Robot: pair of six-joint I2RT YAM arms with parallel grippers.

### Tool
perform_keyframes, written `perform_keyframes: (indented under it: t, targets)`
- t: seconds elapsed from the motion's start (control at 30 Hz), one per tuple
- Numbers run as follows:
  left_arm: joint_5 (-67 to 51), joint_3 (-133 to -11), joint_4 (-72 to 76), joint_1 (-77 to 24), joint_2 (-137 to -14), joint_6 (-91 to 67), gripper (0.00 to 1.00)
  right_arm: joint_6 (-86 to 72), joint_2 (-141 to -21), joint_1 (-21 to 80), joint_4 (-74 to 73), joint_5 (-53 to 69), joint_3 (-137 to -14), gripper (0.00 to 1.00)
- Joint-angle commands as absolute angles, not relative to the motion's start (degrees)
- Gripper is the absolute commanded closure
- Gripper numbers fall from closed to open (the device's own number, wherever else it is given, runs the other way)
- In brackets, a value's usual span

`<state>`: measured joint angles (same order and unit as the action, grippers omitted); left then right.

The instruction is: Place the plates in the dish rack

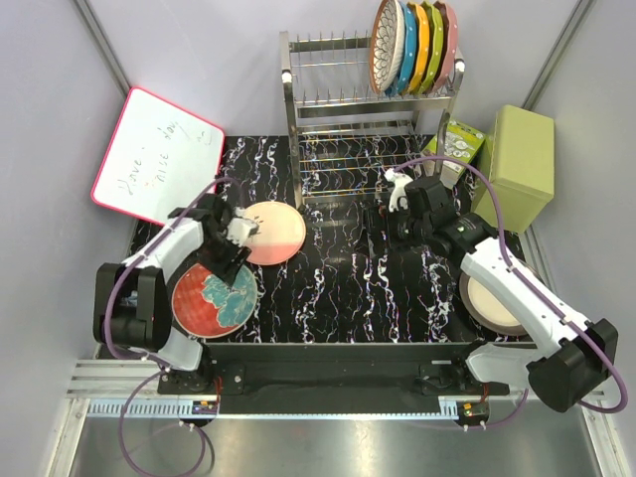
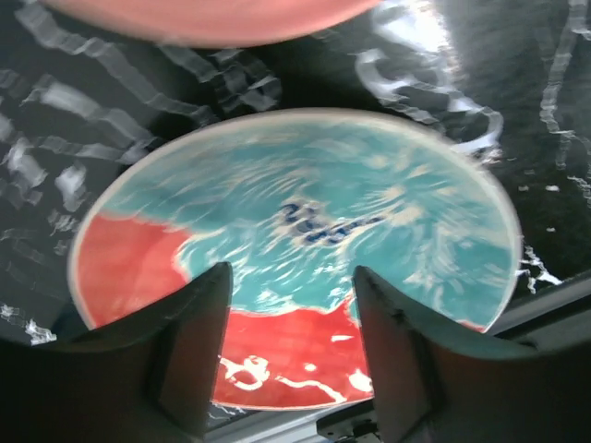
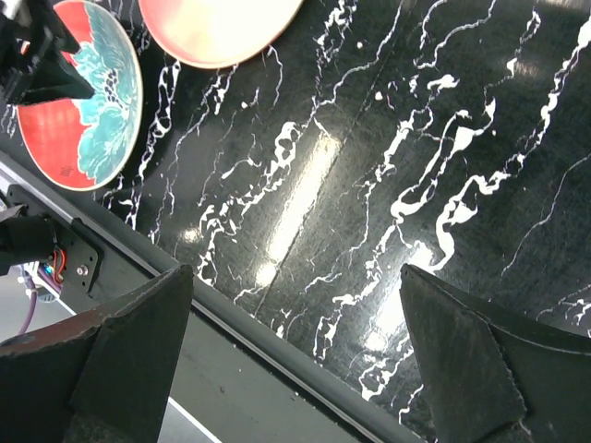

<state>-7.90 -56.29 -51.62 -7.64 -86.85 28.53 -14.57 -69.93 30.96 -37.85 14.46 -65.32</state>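
Observation:
The steel dish rack [image 1: 343, 119] stands at the back. Its top tier holds a brown-rimmed floral plate [image 1: 386, 45] beside plain coloured plates. A red plate with a teal flower [image 1: 204, 298] lies flat at the front left, and a pink-and-cream plate [image 1: 276, 234] lies just behind it. My left gripper [image 1: 231, 253] hovers over the red plate [image 2: 305, 212], open, with the plate showing in the gap between its fingers [image 2: 199, 351]. A cream plate with a dark rim [image 1: 489, 301] lies half hidden under my right arm. My right gripper [image 1: 397, 214] hangs wide open over bare table [image 3: 295, 305].
A red-framed whiteboard [image 1: 157, 154] leans at the back left. A green box [image 1: 517, 164] and a small carton [image 1: 459, 144] stand right of the rack. The table's front rail [image 3: 277, 341] runs close below the right gripper's view. Blue, yellow, green and pink plates [image 1: 427, 45] fill the rack's upper right.

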Motion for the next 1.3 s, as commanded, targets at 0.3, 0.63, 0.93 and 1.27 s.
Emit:
perform_keyframes:
  t: [0.3, 0.63, 0.93, 1.27]
  targets:
    - [-8.26, -52.92, -55.81, 16.52, -77.08, 26.72, 0.21, -13.1, -67.85, 30.23, -34.1, 16.44, -64.95, 0.0]
    - [-9.85, -51.42, -53.26, 25.93, -81.9, 25.57, 0.17, -13.54, -68.47, 30.23, -33.57, 17.4, -64.69, 0.0]
    - [-11.07, -55.54, -55.46, 24.26, -90.78, 29.35, 0.19, -16.25, -70.05, 29.62, -32.17, 19.68, -61.79, 0.0]
    - [-12.57, -56.07, -55.46, 9.52, -91.58, 33.4, 0.21, -18.28, -72.42, 28.39, -30.32, 21.79, -59.41, 0.0]
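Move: The red-and-teal plate lies under the left hand, its middle about 4 cm back, 4 cm to the left and roughly 4 cm below. The pink plate is about 13 cm ahead and 9 cm to the hand's right; the whiteboard's middle is some 30 cm ahead and 20 cm left, slightly higher. From the right hand, the red-and-teal plate is about 40 cm left, 5 cm back and 20 cm lower. Leftward in a quick arc, the left hand swings some 12 cm across the red-and-teal plate, rising a little, its fingers opening wider and its wrist turning about 35 degrees counter-clockwise. It draws back, then sinks to the left rim and comes back about 3 cm to the right and slightly forward, unwinding part of the turn, its outer finger against the rim. The right hand, empty and open, sinks about 3 cm at the end. ##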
